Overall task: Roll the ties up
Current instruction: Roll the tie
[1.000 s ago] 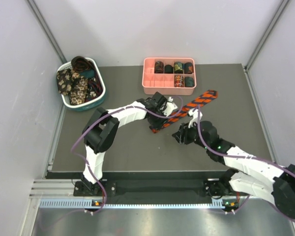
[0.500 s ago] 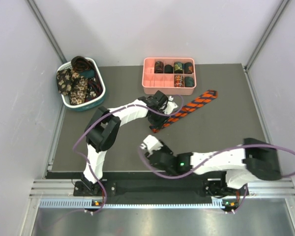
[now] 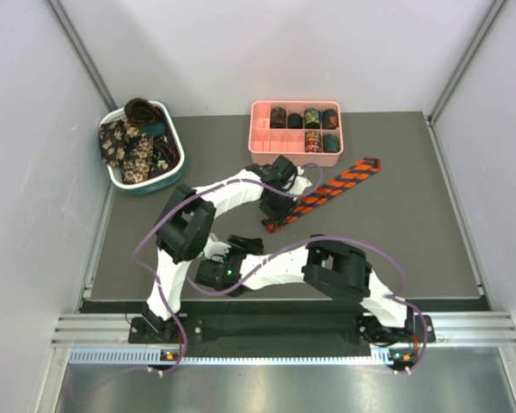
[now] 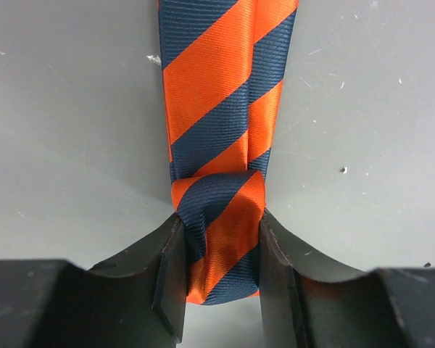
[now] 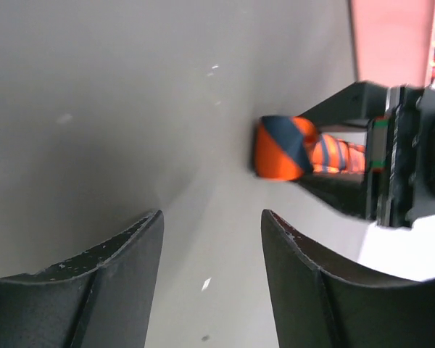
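An orange-and-dark striped tie (image 3: 331, 186) lies slanted across the dark table, its wide tip toward the back right. Its near end is folded into a small roll (image 4: 221, 221). My left gripper (image 3: 278, 213) (image 4: 221, 254) is shut on that roll, a finger pressed against each side. Near the table's front left, short of the tie, my right gripper (image 3: 243, 244) (image 5: 212, 217) is open over the bare surface with nothing between its fingers. In the right wrist view the rolled end (image 5: 283, 148) shows ahead, held in the left gripper. Several rolled ties (image 3: 311, 120) sit in the pink tray.
The pink compartment tray (image 3: 271, 148) stands at the back centre. A white-and-teal basket (image 3: 177, 144) at the back left holds a heap of loose ties (image 3: 129, 146). My right arm (image 3: 335, 267) stretches low across the front of the table.
My right arm swung from the right of the tie across to the front left of the table, and its jaws widened. The left gripper kept its hold on the tie's end.
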`<state>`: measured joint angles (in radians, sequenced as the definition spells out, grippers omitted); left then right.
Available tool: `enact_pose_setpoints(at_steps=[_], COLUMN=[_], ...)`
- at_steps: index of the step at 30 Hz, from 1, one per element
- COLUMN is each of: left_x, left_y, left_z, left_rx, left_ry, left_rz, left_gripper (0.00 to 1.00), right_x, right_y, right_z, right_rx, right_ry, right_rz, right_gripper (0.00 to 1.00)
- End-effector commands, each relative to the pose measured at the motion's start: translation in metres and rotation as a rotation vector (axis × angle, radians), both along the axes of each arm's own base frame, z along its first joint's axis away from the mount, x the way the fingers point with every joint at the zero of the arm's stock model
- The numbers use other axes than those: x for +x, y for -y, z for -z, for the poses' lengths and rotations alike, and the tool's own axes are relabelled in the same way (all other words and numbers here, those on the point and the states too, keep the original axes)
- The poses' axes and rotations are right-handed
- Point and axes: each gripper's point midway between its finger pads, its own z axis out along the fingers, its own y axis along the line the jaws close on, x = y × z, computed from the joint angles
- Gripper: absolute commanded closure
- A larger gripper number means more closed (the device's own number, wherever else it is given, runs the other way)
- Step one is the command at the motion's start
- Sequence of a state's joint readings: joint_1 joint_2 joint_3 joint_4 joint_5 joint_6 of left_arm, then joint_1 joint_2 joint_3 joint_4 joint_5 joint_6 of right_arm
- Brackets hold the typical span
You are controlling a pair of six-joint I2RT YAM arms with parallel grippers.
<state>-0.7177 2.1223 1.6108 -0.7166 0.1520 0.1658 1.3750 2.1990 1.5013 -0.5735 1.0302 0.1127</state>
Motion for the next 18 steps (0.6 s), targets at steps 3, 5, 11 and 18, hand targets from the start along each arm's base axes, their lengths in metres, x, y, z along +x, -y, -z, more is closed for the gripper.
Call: enact_pose_setpoints(at_steps=[3, 5, 11, 18], left_x=[-0.059, -0.063, -0.073, -0.086], left_y=[-0.038, -0.039, -0.043, -0.047], left_z=[0.036, 0.036, 0.035, 0.03], left_rx=[0.192, 0.203, 0.245, 0.282], left_ry=[-0.261, -0.272, -0.308, -0.341], left_rz=[-0.027, -0.029, -0.046, -0.055], left_gripper=[0.78, 0.78, 0.78, 0.76], right_x=[0.03, 0.037, 0.049, 0.055], right_y=[0.017, 0.015, 0.014, 0.015], right_z=[-0.006, -0.003, 0.0, 0.011], right_rx=[-0.172, -0.171, -0.186, -0.204], right_ry=[0.011, -0.008, -0.035, -0.056], right_rz=[0.042, 0.041, 0.029, 0.021], right_gripper=[0.43, 0.43, 0.43, 0.44])
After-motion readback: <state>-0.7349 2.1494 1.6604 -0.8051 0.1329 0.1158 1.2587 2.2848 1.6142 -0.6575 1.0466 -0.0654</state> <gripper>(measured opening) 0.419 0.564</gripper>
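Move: The rolled end of the orange-and-navy tie is already pinched between the left fingers, right at that hand's point. From the open right hand, this tie roll lies about 8 cm ahead, 5 cm to the right and 2 cm lower. The flat tie runs forward and right out of the roll, its middle some 9 cm farther out and 13 cm to the right of the roll; the pink bin stands roughly 31 cm ahead and 13 cm right of the right hand. With the left fingers still pinching the tie roll, the right hand comes in low and level, about 5 cm forward and a little to the right, towards the near side of the roll, slowing as it gets close. Its fingers stay open while its left side dips some 10 degrees. The left hand eases back roughly 1 cm to meet it, tilting slightly. ##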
